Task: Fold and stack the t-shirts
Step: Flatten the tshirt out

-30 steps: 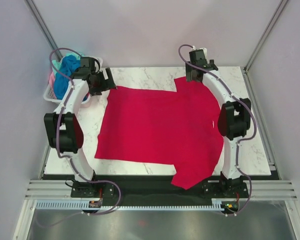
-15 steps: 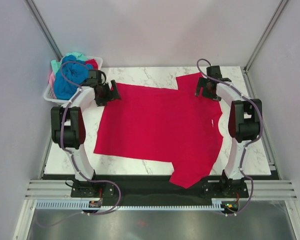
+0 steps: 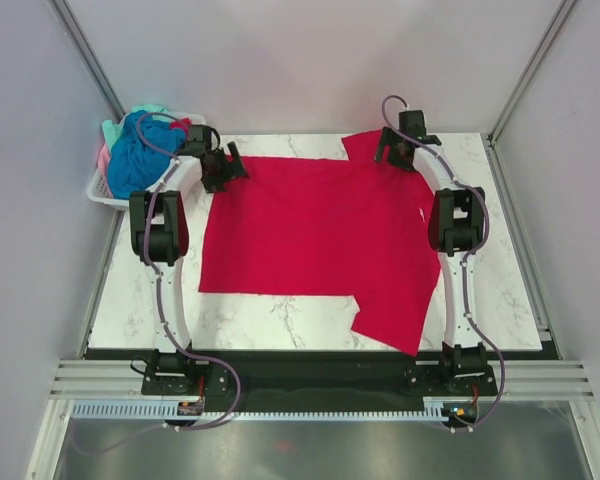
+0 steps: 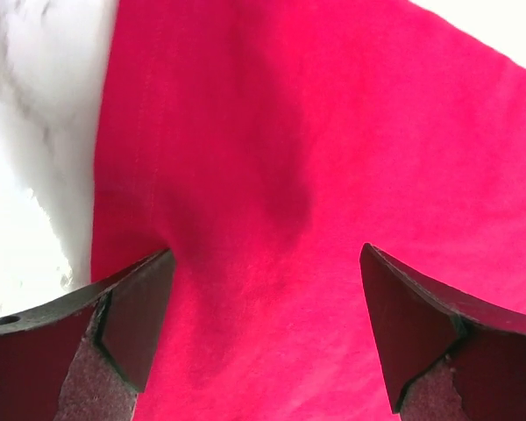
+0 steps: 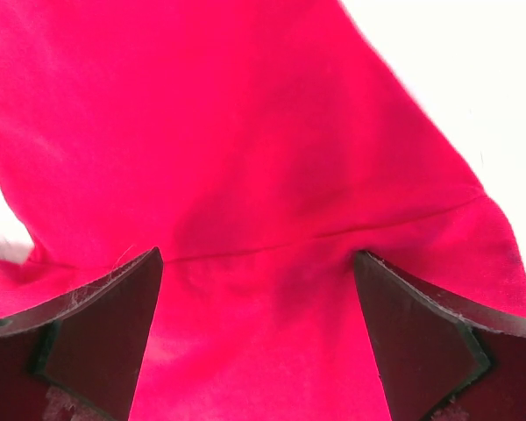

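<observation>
A crimson red t-shirt [image 3: 320,230] lies spread flat on the marble table [image 3: 140,300], one sleeve pointing to the near edge. My left gripper [image 3: 230,165] is at the shirt's far left corner. In the left wrist view it [image 4: 263,254] stands open, with the fingertips down on the red cloth [image 4: 289,132] just inside its edge. My right gripper [image 3: 393,152] is at the far right sleeve. In the right wrist view it [image 5: 258,254] is open, straddling a seam of the shirt [image 5: 245,132], and the cloth puckers at the right fingertip. Nothing is pinched.
A white slatted basket [image 3: 105,195] stands at the far left corner of the table, holding a bright blue shirt [image 3: 135,160], a teal one [image 3: 150,108], a pink one [image 3: 102,158] and a red one [image 3: 183,126]. Metal frame posts and grey walls surround the table.
Both arms have come down toward the table. The shirt has slid away from the near edge, so its near sleeve now lies on the table. The left jaws have narrowed very slightly.
</observation>
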Available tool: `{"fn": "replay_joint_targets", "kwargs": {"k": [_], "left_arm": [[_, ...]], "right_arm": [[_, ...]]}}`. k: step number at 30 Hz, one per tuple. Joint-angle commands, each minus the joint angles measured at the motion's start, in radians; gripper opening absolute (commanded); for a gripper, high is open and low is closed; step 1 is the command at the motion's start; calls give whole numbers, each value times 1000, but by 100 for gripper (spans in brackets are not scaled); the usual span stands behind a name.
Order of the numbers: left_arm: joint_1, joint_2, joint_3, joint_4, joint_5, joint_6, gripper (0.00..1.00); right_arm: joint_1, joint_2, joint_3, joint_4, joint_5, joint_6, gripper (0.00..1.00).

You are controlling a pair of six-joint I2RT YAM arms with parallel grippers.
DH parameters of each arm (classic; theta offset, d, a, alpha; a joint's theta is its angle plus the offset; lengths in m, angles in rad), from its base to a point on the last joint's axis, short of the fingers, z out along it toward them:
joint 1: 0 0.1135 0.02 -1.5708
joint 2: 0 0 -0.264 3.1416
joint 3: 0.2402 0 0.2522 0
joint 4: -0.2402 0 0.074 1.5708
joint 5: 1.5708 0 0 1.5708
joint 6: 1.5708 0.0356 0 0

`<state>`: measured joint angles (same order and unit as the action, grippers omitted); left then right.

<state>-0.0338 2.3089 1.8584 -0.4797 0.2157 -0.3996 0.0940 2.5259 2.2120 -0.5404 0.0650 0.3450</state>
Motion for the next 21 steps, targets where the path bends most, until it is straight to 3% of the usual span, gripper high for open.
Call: {"fn": "replay_joint_targets", "kwargs": {"k": [1,2,6,11,13,17,21], "left_arm": [[9,102,82,-39,7,-50,95],[12,109,97,-40,17,-54,95],[12,90,136,-43,68,-68,95],[5,-138,52,-46,73,-58,96],[2,-248,-56,-50,41,-51,98],[0,-613,-330,-46,-54,-50,100],[2,-898,-700,-19,-174,-68,100]], "right_arm": [[-7,176,148,-92,-51,14,98],[-11,194,220,-102,-63,17,98],[-26,177,236,-63,-106,25,98],[-28,-2,120,-46,-113,26,98],[-28,-138,42,-20,-85,19,98],[-13,-399,-230,-3,-8,-29,98],[7,-744,-532,14,62,-17,98]]}}
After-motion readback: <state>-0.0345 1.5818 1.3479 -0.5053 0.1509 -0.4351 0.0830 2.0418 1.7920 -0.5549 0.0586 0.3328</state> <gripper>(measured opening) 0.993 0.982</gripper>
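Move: Both open grippers are low over the far part of the t-shirt. From the left one, the shirt's middle lies about 18 cm back and 28 cm right; its far-left corner is about 5 cm ahead and 3 cm left, and the laundry basket is some 24 cm left and 3 cm ahead. From the right one, the shirt's middle is about 22 cm back and 28 cm left, with the far sleeve 12 cm left and 3 cm ahead. Keep both grippers wide open with their fingertips on the shirt and push the cloth a last 2 to 4 cm forward, the right a little farther than the left. Then lift both clear and draw them back over the shirt, the left about 15 cm back and as much up, the right some 12 cm back and 10 cm up. ##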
